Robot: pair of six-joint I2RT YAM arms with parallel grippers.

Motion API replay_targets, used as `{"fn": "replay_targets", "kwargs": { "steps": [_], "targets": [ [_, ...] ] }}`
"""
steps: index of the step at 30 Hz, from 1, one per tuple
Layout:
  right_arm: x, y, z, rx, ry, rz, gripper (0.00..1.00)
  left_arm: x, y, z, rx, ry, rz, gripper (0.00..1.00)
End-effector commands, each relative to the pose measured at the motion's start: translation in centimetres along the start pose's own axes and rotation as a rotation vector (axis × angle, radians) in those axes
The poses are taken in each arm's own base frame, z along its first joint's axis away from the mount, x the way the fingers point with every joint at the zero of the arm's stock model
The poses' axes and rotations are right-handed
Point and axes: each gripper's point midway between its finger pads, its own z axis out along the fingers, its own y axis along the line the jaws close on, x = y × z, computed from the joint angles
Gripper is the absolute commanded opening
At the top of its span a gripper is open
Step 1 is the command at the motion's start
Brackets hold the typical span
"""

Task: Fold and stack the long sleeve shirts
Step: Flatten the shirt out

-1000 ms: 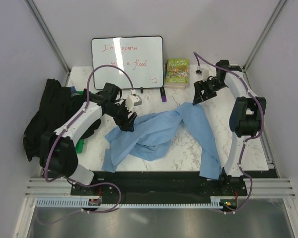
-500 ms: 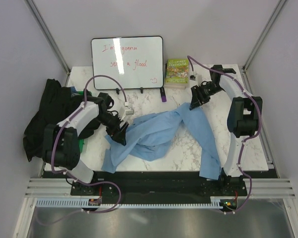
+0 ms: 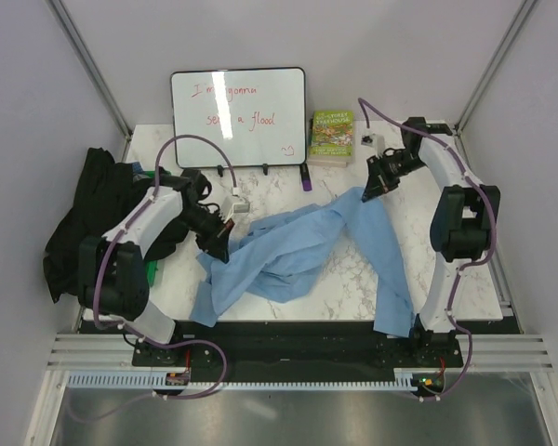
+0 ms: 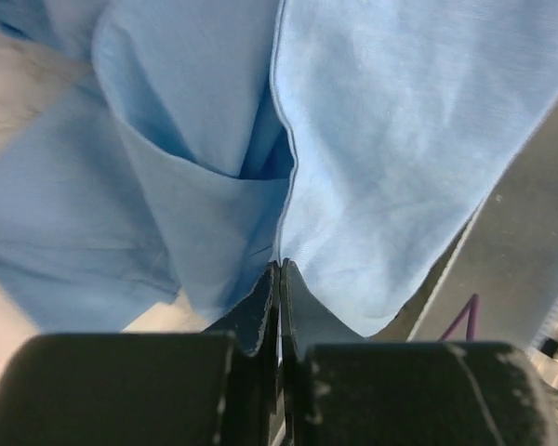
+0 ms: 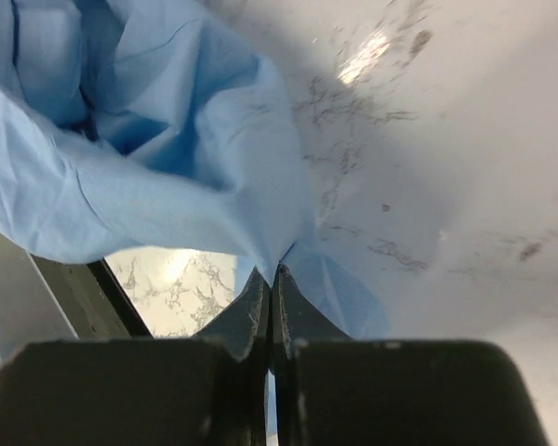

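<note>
A light blue long sleeve shirt (image 3: 298, 246) lies crumpled across the middle of the marble table (image 3: 403, 257), one part trailing over the near edge at the right. My left gripper (image 3: 225, 243) is shut on the shirt's left edge; in the left wrist view the cloth (image 4: 381, 158) fans out from the pinched fingertips (image 4: 281, 269). My right gripper (image 3: 365, 192) is shut on the shirt's far right corner, the fabric (image 5: 167, 186) drawn up from the tips (image 5: 272, 274). A black long sleeve shirt (image 3: 98, 214) lies heaped at the table's left edge.
A whiteboard (image 3: 239, 115) with red writing leans at the back. A small green-covered book (image 3: 332, 137) stands beside it. A purple marker (image 3: 305, 177) lies below the board. Something green (image 3: 149, 272) pokes out under the left arm. Grey walls close both sides.
Both grippers came down onto the blue shirt and shut on it: the left at its left edge, the right at its far corner, which is now lifted slightly.
</note>
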Motion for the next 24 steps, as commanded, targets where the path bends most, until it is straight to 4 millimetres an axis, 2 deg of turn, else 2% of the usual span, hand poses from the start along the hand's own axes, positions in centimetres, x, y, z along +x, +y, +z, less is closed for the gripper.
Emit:
{"fn": "replay_targets", "kwargs": {
  "steps": [1, 2, 3, 4, 5, 6, 7, 8, 9, 10, 11, 12, 13, 14, 15, 16, 17, 18, 19, 20, 21, 23, 24],
  "targets": [
    [-5.1, -0.2, -8.8, 0.094, -0.251, 0.001, 0.0, -4.8, 0.3, -5.6, -0.189, -0.119, 0.103, 0.02],
    [-6.7, -1.2, -11.9, 0.151, -0.323, -0.015, 0.0, -6.9, 1.5, -6.8, -0.263, -0.177, 0.129, 0.02],
    [-7.5, -1.5, -13.4, 0.175, -0.356, -0.014, 0.0, -9.7, 2.0, -9.2, -0.339, -0.239, 0.159, 0.02],
    [-8.0, -1.7, -14.8, 0.198, -0.383, -0.011, 0.0, -11.3, 2.3, -10.5, -0.373, -0.276, 0.152, 0.02],
    [-9.2, -1.9, -17.3, 0.243, -0.431, -0.038, 0.0, -12.8, 2.8, -11.1, -0.382, -0.297, 0.153, 0.02],
    [-9.0, -1.4, -18.2, 0.249, -0.43, -0.03, 0.0, -15.8, 2.2, -14.2, -0.433, -0.373, 0.208, 0.02],
    [-8.9, -1.2, -19.1, 0.266, -0.432, -0.037, 0.0, -17.1, 1.8, -15.3, -0.44, -0.41, 0.22, 0.02],
    [-8.9, -0.7, -20.9, 0.309, -0.445, -0.095, 0.0, -18.2, 1.3, -16.5, -0.459, -0.442, 0.243, 0.02],
    [-7.8, 0.1, -21.5, 0.31, -0.424, -0.088, 0.0, -19.7, 0.1, -18.9, -0.497, -0.496, 0.289, 0.02],
    [-6.8, 0.2, -22.3, 0.344, -0.408, -0.107, 0.0, -20.1, -0.7, -19.8, -0.513, -0.518, 0.308, 0.02],
    [-4.8, 1.1, -23.3, 0.377, -0.391, -0.104, 0.0, -20.2, -1.4, -20.5, -0.524, -0.533, 0.329, 0.02],
    [-3.0, 1.2, -23.5, 0.404, -0.345, -0.161, 0.0, -19.5, -3.1, -21.2, -0.528, -0.549, 0.361, 0.02],
    [-1.3, 1.4, -23.1, 0.419, -0.303, -0.175, 0.0, -18.5, -4.0, -20.5, -0.501, -0.523, 0.391, 0.02],
    [2.7, 2.3, -21.7, 0.428, -0.213, -0.15, 0.0, -17.3, -4.9, -19.8, -0.48, -0.508, 0.408, 0.02],
    [4.7, 2.5, -20.9, 0.433, -0.144, -0.232, 0.0, -14.7, -4.6, -16.7, -0.421, -0.439, 0.379, 0.02],
    [6.7, 2.9, -19.9, 0.423, -0.096, -0.244, 0.0, -12.8, -6.6, -16.6, -0.429, -0.432, 0.462, 0.02],
    [10.6, 3.7, -18.2, 0.409, -0.004, -0.232, 0.0, -11.2, -6.8, -15.3, -0.423, -0.398, 0.483, 0.02],
    [12.4, 3.9, -17.4, 0.399, 0.051, -0.275, 0.0, -7.9, -6.1, -11.8, -0.372, -0.316, 0.458, 0.02],
    [14.2, 4.1, -16.8, 0.392, 0.102, -0.282, 0.0, -6.0, -6.4, -11.8, -0.43, -0.298, 0.502, 0.02],
    [16.6, 4.6, -15.3, 0.356, 0.153, -0.262, 0.01, -4.7, -5.9, -10.7, -0.435, -0.27, 0.493, 0.02],
    [17.9, 4.5, -15.1, 0.356, 0.202, -0.254, 0.01, -2.0, -4.9, -8.4, -0.411, -0.206, 0.456, 0.02],
    [19.1, 4.4, -14.2, 0.319, 0.236, -0.226, 0.04, 0.4, -4.2, -7.1, -0.43, -0.145, 0.464, 0.02],
    [20.0, 4.1, -14.1, 0.314, 0.286, -0.209, 0.07, 2.6, -3.5, -5.5, -0.411, -0.083, 0.479, 0.02]
  ]
}}
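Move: Both hands already grip the shirt a few centimetres above the table. Its bunched middle lies roughly 12 cm to the left hand's right, about level ahead, and some 14 cm back and 16 cm left of the right hand. A long sleeve strip trails about 16 cm back and 4 cm right of the right hand; the dark marker stands some 6 cm ahead and 12 cm left of it. The black shirt lies 22 cm left of the left hand and 8 cm ahead. Keeping hold of the blue shirt with shut fingers, both hands fling it: up by 20 to 25 cm and forward, about 15 cm for the left and 7 cm for the right, which also pulls some 12 cm to the right, away from the left. Both wrists swing the fingers forward, the left by about 45 degrees. Then both whip back towards the bases and sink, the right by over 20 cm back, easing their tilt. ##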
